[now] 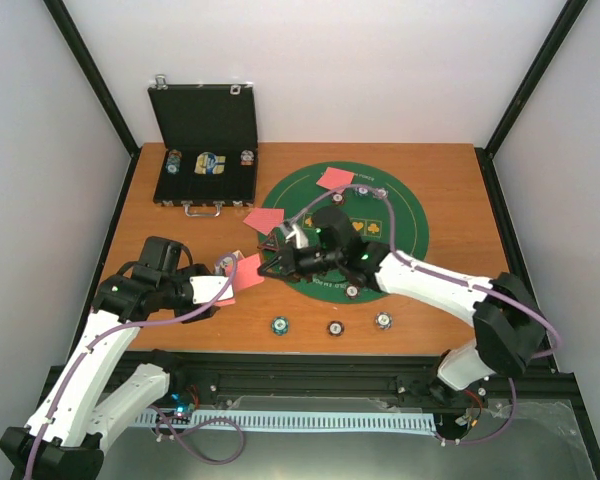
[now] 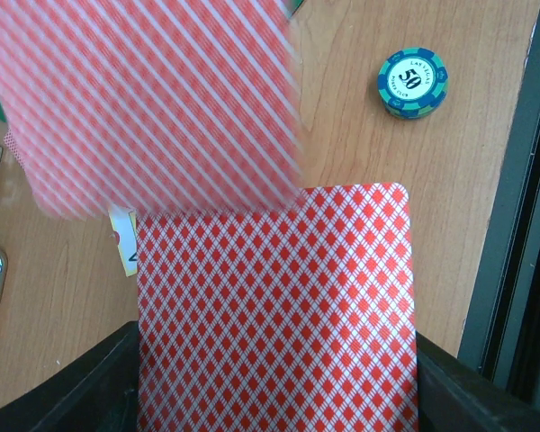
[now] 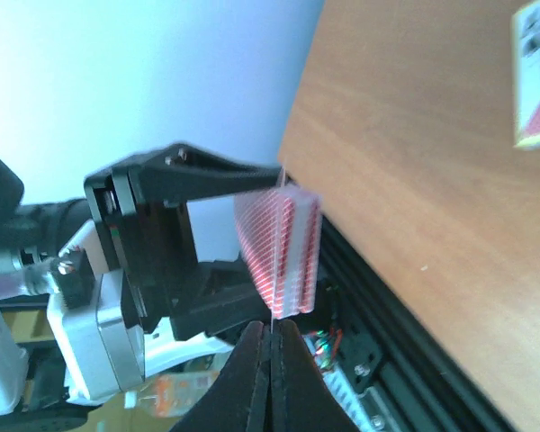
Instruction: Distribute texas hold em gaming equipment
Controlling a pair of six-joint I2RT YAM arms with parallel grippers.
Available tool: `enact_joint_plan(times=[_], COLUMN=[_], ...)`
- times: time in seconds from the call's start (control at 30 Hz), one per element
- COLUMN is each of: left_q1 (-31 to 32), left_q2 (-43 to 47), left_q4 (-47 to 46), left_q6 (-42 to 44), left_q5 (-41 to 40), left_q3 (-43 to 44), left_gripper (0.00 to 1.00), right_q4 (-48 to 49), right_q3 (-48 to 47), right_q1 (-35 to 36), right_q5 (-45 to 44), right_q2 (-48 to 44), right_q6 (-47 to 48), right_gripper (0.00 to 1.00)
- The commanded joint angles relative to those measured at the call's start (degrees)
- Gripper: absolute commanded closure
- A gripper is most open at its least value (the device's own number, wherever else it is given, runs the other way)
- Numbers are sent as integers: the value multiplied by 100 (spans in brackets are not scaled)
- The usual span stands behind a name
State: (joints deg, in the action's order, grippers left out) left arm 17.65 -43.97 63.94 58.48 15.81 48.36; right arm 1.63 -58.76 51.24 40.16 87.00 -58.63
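Note:
My left gripper [image 1: 234, 284] grips a deck of red-backed playing cards [image 2: 274, 315], held over the wood near the table's front left. My right gripper [image 1: 272, 265] reaches in from the right and its jaws [image 3: 272, 331] are shut on the thin edge of one card. That card [image 2: 153, 99] shows blurred over the deck's far end in the left wrist view. The deck [image 3: 279, 252] stands edge-on in front of the right fingers. Two red-backed cards [image 1: 335, 178] [image 1: 264, 220] lie at the green mat's [image 1: 400, 215] far and left edges. Three striped chips [image 1: 278, 325] [image 1: 335, 327] [image 1: 383, 320] sit in a row near the front.
A black hinged case [image 1: 205, 150] stands open at the back left with chips inside. A face-up card [image 2: 121, 238] lies on the wood below the deck. The blue chip [image 2: 412, 83] sits close to the black front rail [image 2: 522, 225].

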Motion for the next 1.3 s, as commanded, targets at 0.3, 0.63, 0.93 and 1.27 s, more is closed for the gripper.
enact_joint_plan(times=[0.3, 0.63, 0.93, 1.27], left_q1=[28, 28, 28, 28], left_q2=[8, 15, 17, -46], left_q4=[-49, 56, 185, 293], left_q6=[56, -1, -117, -112], left_q5=[8, -64, -52, -108], left_q3=[79, 105, 235, 429], left_gripper=[62, 62, 62, 62], right_q4=[-3408, -5123, -3731, -2165], right_q3=[-1044, -3207, -3390, -3377], right_q1=[-1862, -1422, -731, -397], right_q5=[-479, -5518, -8266, -8448], right_q2=[-284, 1443, 2358, 3579], right_q6=[2905, 5247, 7167, 8672], right_gripper=[97, 97, 97, 97])
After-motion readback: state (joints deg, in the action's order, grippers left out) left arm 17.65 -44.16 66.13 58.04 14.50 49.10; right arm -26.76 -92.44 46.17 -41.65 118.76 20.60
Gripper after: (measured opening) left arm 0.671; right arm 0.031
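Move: My right hand already pinches a card, just clear of the deck in my left. The leftmost printed box (spade) on the mat lies about 25 cm ahead, 10 cm to the right and 20 cm below my right hand. The left cards are level with that box, 11 cm to its left; the far cards stand 12 cm beyond and 7 cm right of it. From my left hand the box is some 26 cm ahead, 20 cm right, 15 cm below. I swing the pinched card away from the left hand's deck and out over the mat towards the spade box: about 25 cm forward, at first also some 15 cm right, then curving back left a few centimetres. Over the second half I sink roughly 9 cm while the wrist rolls the fingers from pointing left to pointing forward and down, over 100 degrees in all, grip kept shut. ##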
